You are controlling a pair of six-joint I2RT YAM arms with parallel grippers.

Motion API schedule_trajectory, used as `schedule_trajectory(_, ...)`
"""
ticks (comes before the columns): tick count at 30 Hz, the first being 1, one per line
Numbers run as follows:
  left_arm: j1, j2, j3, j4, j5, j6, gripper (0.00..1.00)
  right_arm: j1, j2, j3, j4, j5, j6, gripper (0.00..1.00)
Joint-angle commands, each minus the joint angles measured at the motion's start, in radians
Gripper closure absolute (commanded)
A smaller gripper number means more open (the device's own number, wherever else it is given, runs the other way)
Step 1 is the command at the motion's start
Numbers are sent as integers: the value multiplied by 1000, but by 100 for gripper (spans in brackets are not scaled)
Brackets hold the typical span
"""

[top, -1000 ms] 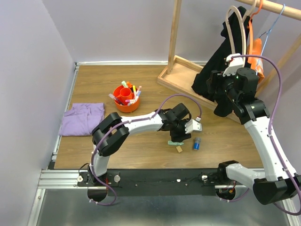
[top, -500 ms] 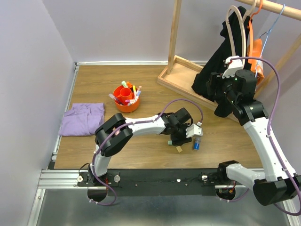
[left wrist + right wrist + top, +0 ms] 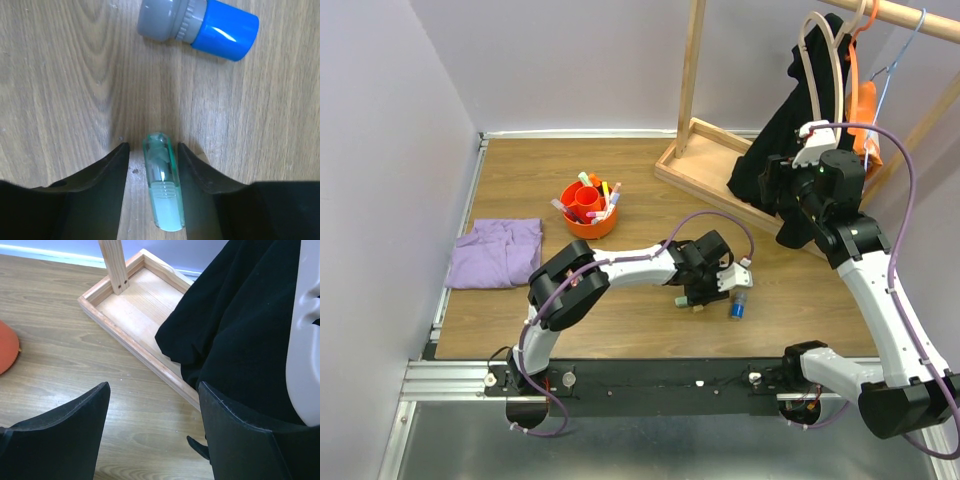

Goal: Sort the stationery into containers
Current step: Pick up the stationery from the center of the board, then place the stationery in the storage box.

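Note:
A short clear-green capped marker piece (image 3: 162,185) lies on the wooden table between the fingers of my left gripper (image 3: 152,150). The jaws straddle it with a small gap on the left side, so the gripper is open around it. A small blue cylinder (image 3: 200,27) with a grey cap lies just beyond the fingertips. From above, my left gripper (image 3: 700,296) sits low on the table beside the blue cylinder (image 3: 738,306). The orange tub (image 3: 590,210) holds several pens at back left. My right gripper (image 3: 155,390) hangs open and empty, high near the black garment.
A folded purple cloth (image 3: 498,252) lies at the left edge. The wooden rack base (image 3: 130,305) and its post stand at back right, with a black garment (image 3: 240,330) and hangers draped over it close to my right fingers.
My left gripper has dropped to the table over the green piece and its jaws have narrowed around it. The right arm has barely moved.

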Motion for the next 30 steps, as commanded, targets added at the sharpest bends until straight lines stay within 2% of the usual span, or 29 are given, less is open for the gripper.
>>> schedule_trajectory(1, -14, 70, 30, -68, -38, -24, 53, -9, -22, -13, 16, 12, 12, 21)
schedule_trajectory(2, -14, 70, 29, -70, -38, -24, 56, -8, -23, -14, 16, 14, 10, 21)
schedule_trajectory(3, -14, 65, 26, -71, -36, -25, 67, -11, -25, -14, 18, 15, 12, 21)
schedule_trajectory(5, -12, 58, 19, -85, -33, -27, 80, -11, -28, -14, 19, 17, 10, 21)
schedule_trajectory(6, -14, 44, 18, -105, -32, -24, 90, -11, -28, -14, 19, 17, 12, 21)
schedule_trajectory(9, 1, -25, 6, -130, -24, -22, 100, -12, -22, -7, 18, 15, 12, 21)
schedule_trajectory(16, 107, -261, 62, -212, 80, -13, 100, -14, 24, 32, 22, -11, 10, 21)
schedule_trajectory(20, 225, -381, 133, -167, 187, -60, 100, -14, 66, 59, 14, -40, -3, 21)
schedule_trajectory(21, 298, -404, 130, -136, 268, -104, 100, -14, 75, 75, 13, -46, -12, 21)
schedule_trajectory(24, 414, -507, 55, 80, 397, -195, 100, -14, 118, 102, 14, -44, -32, 22)
schedule_trajectory(25, 481, -557, 29, 220, 401, -255, 100, -14, 133, 121, 16, -72, -36, 22)
schedule_trajectory(27, 555, -599, -65, 368, 409, -313, 100, -15, 168, 138, 30, -83, -46, 22)
schedule_trajectory(28, 611, -640, -100, 510, 378, -329, 100, -14, 178, 150, 36, -89, -51, 22)
schedule_trajectory(30, 659, -678, -218, 654, 320, -343, 100, -17, 210, 164, 47, -97, -57, 23)
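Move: The green tube lies right under and between the left hand's open fingers, its middle about 2 cm to the left and 1 cm below, its right end near the fingertips. The small tan block sits some 2 cm back and 1 cm left, beside the finger; the blue bottle is about 8 cm to the right and 1 cm back. From the right hand the tube is roughly 16 cm back, 20 cm left and 31 cm below. The left fingers, already astride the green tube near its right end, close from about half open and pinch it while the hand stays almost in place; then the arm lifts it fast off the board, about 30 cm up, drawing left first and then also forward, some 13 cm each way, as the wrist swings up roughly 50 degrees so the fingers go from pointing down and right to nearly level towards the right. Late on, the empty right hand eases forward about 3.5 cm with its fingers still open. ##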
